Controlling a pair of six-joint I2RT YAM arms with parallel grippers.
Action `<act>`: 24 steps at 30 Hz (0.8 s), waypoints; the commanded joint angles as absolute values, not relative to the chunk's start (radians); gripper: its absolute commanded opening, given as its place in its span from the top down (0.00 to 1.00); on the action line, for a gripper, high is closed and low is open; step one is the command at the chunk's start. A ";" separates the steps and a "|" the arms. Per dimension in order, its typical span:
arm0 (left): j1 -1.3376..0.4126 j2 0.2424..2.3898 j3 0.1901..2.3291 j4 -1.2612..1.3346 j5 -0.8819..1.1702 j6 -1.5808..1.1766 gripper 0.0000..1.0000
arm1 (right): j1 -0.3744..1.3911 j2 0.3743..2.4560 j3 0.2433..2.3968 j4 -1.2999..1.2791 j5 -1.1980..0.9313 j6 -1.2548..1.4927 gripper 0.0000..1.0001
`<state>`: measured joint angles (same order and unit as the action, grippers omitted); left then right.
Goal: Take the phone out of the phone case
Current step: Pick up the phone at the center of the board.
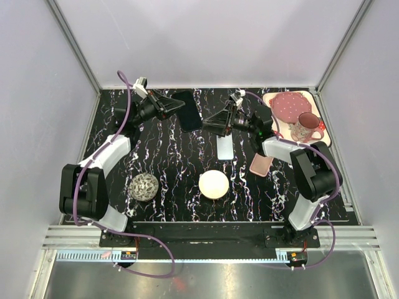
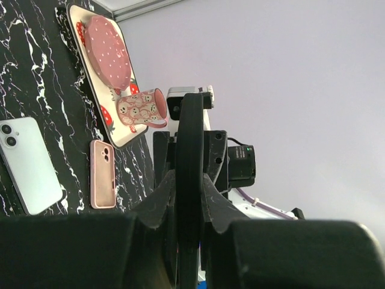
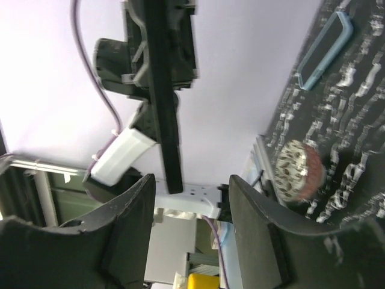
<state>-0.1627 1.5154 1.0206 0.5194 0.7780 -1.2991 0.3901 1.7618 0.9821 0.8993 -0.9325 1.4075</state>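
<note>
My left gripper is shut on a thin black phone case, held edge-on above the back of the table. In the right wrist view the case shows as a dark strip ahead of my right gripper, which stands open and holds nothing, a short way right of the case. A pale blue phone lies bare on the black marble table, camera side up, just below the right gripper.
A pink phone case lies right of the phone. At the back right, a strawberry tray carries a pink lid and a pink mug. A white bowl and a speckled bowl sit near the front.
</note>
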 commanded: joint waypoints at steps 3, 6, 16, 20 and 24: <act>-0.161 1.460 1.029 0.644 0.738 -1.344 1.00 | 0.406 1.834 0.940 1.383 -0.873 1.673 0.44; -0.161 1.450 1.023 0.638 0.735 -1.341 1.00 | 0.416 1.845 0.949 1.388 -0.876 1.677 0.45; -0.163 1.433 1.019 0.617 0.721 -1.330 1.00 | 0.469 1.802 1.071 1.099 -0.890 1.493 0.48; -0.161 1.428 1.015 0.621 0.723 -1.328 1.00 | 0.480 1.831 1.118 1.092 -0.880 1.506 0.64; -0.161 1.428 1.012 0.623 0.726 -1.336 1.00 | 0.488 1.864 1.143 1.137 -0.870 1.565 0.97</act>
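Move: The black phone is already held aloft in the left gripper, its middle about 3 cm to that hand's right and 2 cm back. From the open right gripper, the same middle lies roughly 7 cm left, 5 cm ahead and 2 cm above, its near end close to the fingertips. On the board some 23 cm below the right hand, the white phone lies about 10 cm right and 11 cm back, and the pink case about 27 cm right and 15 cm back. Bring the right gripper up and to its left, some 4 cm each way, to the near right-hand corner of the raised black phone; tip its fingers up slightly early on, and leave the closing to the end, when the fingers pinch the phone's edge. Keep the left grip on the phone, easing that hand up about 1 cm. ##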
